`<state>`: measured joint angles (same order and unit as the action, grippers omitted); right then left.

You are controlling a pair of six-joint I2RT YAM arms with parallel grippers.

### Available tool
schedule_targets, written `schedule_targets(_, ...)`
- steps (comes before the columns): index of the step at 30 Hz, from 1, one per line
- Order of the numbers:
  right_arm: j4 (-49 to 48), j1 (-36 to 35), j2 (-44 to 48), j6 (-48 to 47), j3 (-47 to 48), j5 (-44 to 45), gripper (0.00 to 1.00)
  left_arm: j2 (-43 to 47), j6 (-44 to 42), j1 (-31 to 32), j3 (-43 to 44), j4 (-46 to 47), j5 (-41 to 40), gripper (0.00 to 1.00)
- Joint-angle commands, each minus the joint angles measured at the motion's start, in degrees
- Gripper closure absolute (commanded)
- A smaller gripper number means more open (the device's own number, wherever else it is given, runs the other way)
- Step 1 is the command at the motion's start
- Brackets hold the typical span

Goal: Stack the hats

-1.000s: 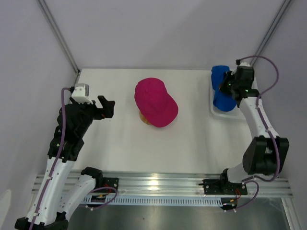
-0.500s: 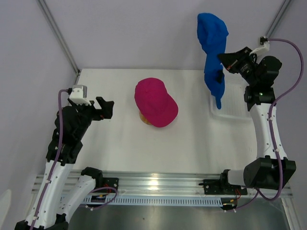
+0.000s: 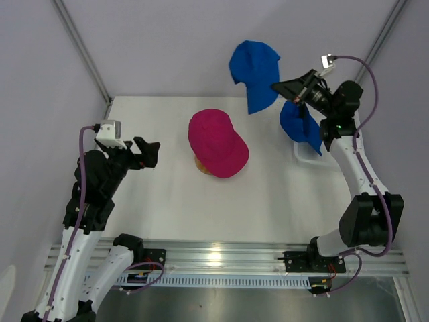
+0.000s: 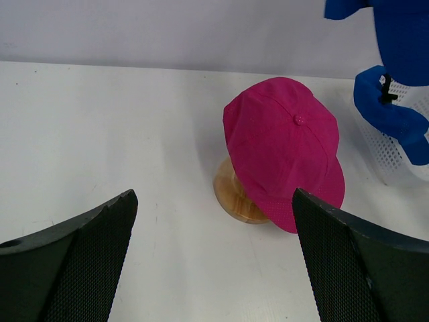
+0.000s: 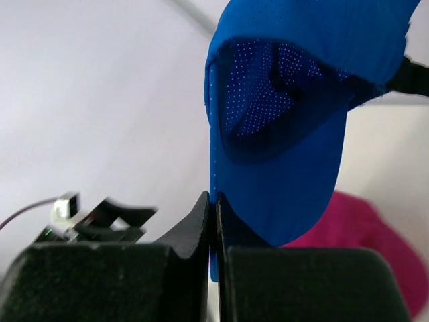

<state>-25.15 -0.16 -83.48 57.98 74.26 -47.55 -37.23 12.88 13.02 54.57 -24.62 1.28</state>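
A magenta-pink hat (image 3: 216, 142) sits on the wooden stand (image 3: 201, 165) at mid-table; in the left wrist view the pink hat (image 4: 285, 144) hides most of the stand (image 4: 234, 198). My right gripper (image 3: 278, 87) is shut on the brim edge of a blue hat (image 3: 255, 67), which hangs in the air behind and to the right of the pink one. Its jaws (image 5: 216, 201) pinch the blue brim (image 5: 281, 181). A second blue hat (image 3: 300, 124) is below that gripper at the basket's left edge; I cannot tell whether it rests or hangs. My left gripper (image 3: 149, 151) stands open and empty, left of the stand.
The white mesh basket (image 3: 315, 159) stands at the table's right edge, seen behind the lower blue hat as a mesh basket (image 4: 402, 144) in the left wrist view. White walls close the table's back and sides.
My right arm has lifted the blue hat out of the basket, high up, then swung it left and lower toward the pink hat. The second blue hat shifted too. The left arm stayed put.
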Motion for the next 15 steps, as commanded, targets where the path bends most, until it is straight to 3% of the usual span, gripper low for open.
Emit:
schedule_targets(1,-8.17,-7.29,-1.85,5.92,6.5,-7.03,1.0,-0.21,-1.02,0.26,1.77,0.72,0.04,0.01)
schedule_targets(9,-10.01,-20.21,-8.09,11.28,10.47,-12.56,1.0,-0.03,-1.02,0.26,1.86,0.63,-0.22,0.0)
schedule_targets(15,-6.06,-20.93,-9.86,11.28,3.11,-12.66,1.0,0.49,-1.02,0.26,1.95,0.71,-0.31,0.01)
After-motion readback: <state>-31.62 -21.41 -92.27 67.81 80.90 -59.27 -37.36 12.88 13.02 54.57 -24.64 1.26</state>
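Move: The magenta hat on the wooden stand lies about 19 cm to the left of the right hand, some 4 cm farther out and roughly 22 cm below it. The second blue hat, draped over the basket's left rim, is about 13 cm ahead, 13 cm to the right and 32 cm down; the basket's middle is some 16 cm ahead, 27 cm to the right and 36 cm down. From the left hand, the magenta hat is about 19 cm ahead, 19 cm to the right and 15 cm below. Keep the right gripper shut on the edge of the blue hat and sweep it quickly about 15 cm left and 9 cm back, towards the magenta hat, nearly level and easing off at the end. Turn the wrist some 35 degrees counter-clockwise as you go, so that the fingers come to point left and carry the blue hat over the near side of the stack. ##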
